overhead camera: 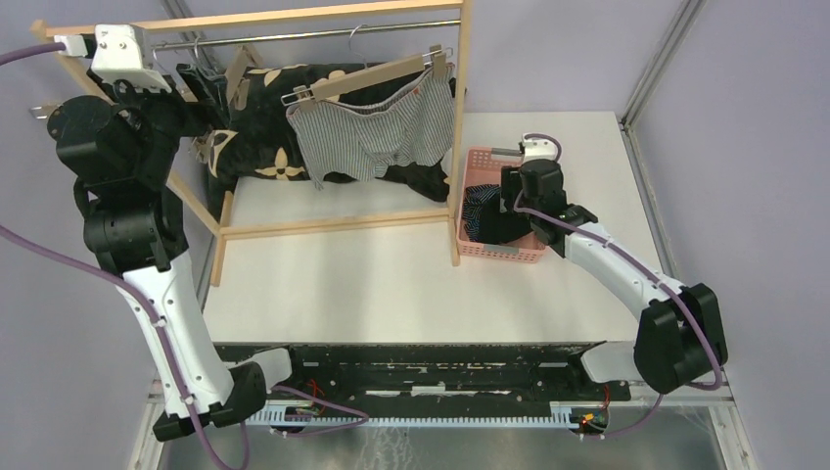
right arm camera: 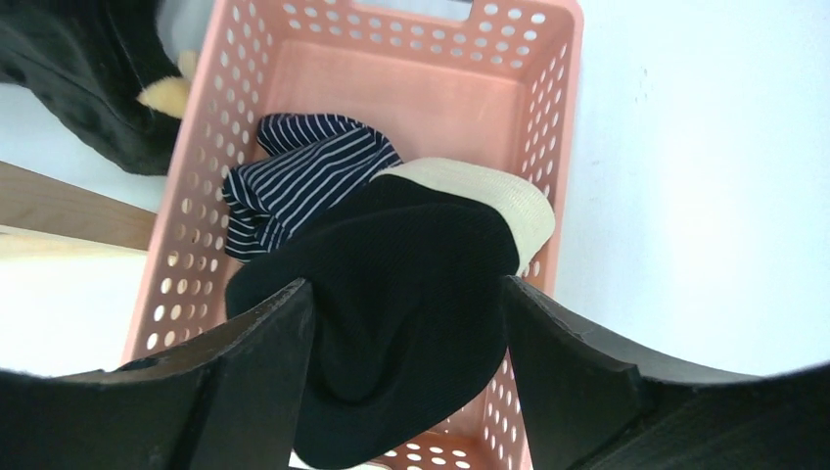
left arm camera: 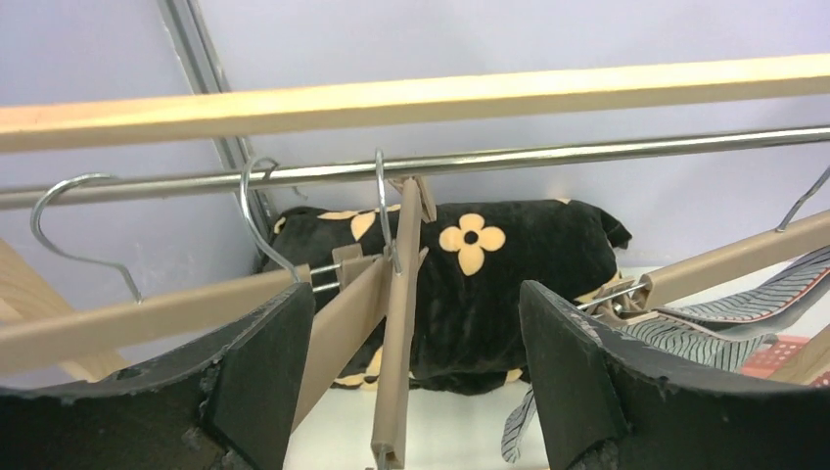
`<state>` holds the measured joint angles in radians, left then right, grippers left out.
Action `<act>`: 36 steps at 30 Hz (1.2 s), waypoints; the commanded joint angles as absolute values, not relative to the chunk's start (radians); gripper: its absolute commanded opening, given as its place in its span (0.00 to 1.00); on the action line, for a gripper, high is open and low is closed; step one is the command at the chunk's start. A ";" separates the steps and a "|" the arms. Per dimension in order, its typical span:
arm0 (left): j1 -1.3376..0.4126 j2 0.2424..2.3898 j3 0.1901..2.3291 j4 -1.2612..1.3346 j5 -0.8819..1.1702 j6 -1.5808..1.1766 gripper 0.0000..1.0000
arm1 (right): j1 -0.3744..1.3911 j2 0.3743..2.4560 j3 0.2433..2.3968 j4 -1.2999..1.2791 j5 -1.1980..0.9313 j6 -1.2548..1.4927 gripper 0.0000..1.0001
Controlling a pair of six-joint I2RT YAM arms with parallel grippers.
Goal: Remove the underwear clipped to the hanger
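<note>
The grey-white pinstriped underwear hangs clipped to a wooden hanger on the rack's metal rail; its edge shows in the left wrist view. My left gripper is raised at the rail's left end and is open. A bare wooden hanger hangs between its fingers, apart from both. My right gripper is open over the pink basket. In the basket lie the black underwear, right between the fingers, and the navy striped underwear.
A black cushion with cream flowers lies behind the rack. Other bare hangers hang at the rail's left end. The rack's wooden post stands against the basket. White tabletop spreads in front of the rack.
</note>
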<state>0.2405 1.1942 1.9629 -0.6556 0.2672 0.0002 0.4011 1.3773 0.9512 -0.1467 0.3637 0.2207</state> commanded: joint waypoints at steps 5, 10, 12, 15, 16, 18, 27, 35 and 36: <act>0.244 1.122 1.976 -0.591 0.184 -0.025 0.85 | 0.398 1.220 0.938 -0.101 0.338 0.215 0.78; 0.246 1.134 1.945 -0.583 0.196 -0.024 0.86 | 0.399 1.173 0.930 -0.101 0.333 0.208 0.78; 0.245 1.131 1.903 -0.564 0.229 -0.029 0.86 | 0.399 1.171 0.927 -0.102 0.327 0.207 0.78; 0.244 1.100 1.799 -0.463 0.300 -0.059 0.86 | 0.399 1.175 0.924 -0.103 0.327 0.201 0.78; 0.245 1.093 1.783 -0.436 0.333 -0.070 0.86 | 0.399 1.178 0.923 -0.103 0.330 0.199 0.78; 0.244 1.095 1.778 -0.399 0.421 -0.093 0.85 | 0.398 1.183 0.923 -0.102 0.331 0.198 0.78; 0.244 1.161 1.829 -0.301 0.752 -0.193 0.81 | 0.399 1.183 0.919 -0.100 0.325 0.201 0.78; 0.242 1.192 1.804 -0.247 0.915 -0.265 0.78 | 0.400 1.168 0.921 -0.103 0.321 0.201 0.77; 0.240 1.194 1.801 -0.246 0.915 -0.265 0.78 | 0.400 1.169 0.921 -0.104 0.318 0.201 0.77</act>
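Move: The near (left) end of the hanger carrying the striped underwear lies about 13 cm ahead of the left hand, 15 cm to its right and 9 cm lower. The underwear hangs with its middle some 16 cm ahead, 30 cm right and 18 cm below, and an empty hanger hangs about 13 cm straight ahead. From the right hand, that hanger end is roughly 50 cm left, 6 cm farther out and 30 cm up; the black underwear is about 10 cm below and 2 cm ahead. The left hand, empty and still wide open, finishes backing about 3 cm up and away from the empty hangers, dips forward again, then sweeps some 9 cm to the right while swinging about 30 degrees clockwise, so that its fingers point towards the near end of the striped underwear's hanger without reaching it. Meanwhile the right hand, already open, rises about 6 cm straight off the black underwear in the basket, tilting its fingers up a little, then holds still above it. ##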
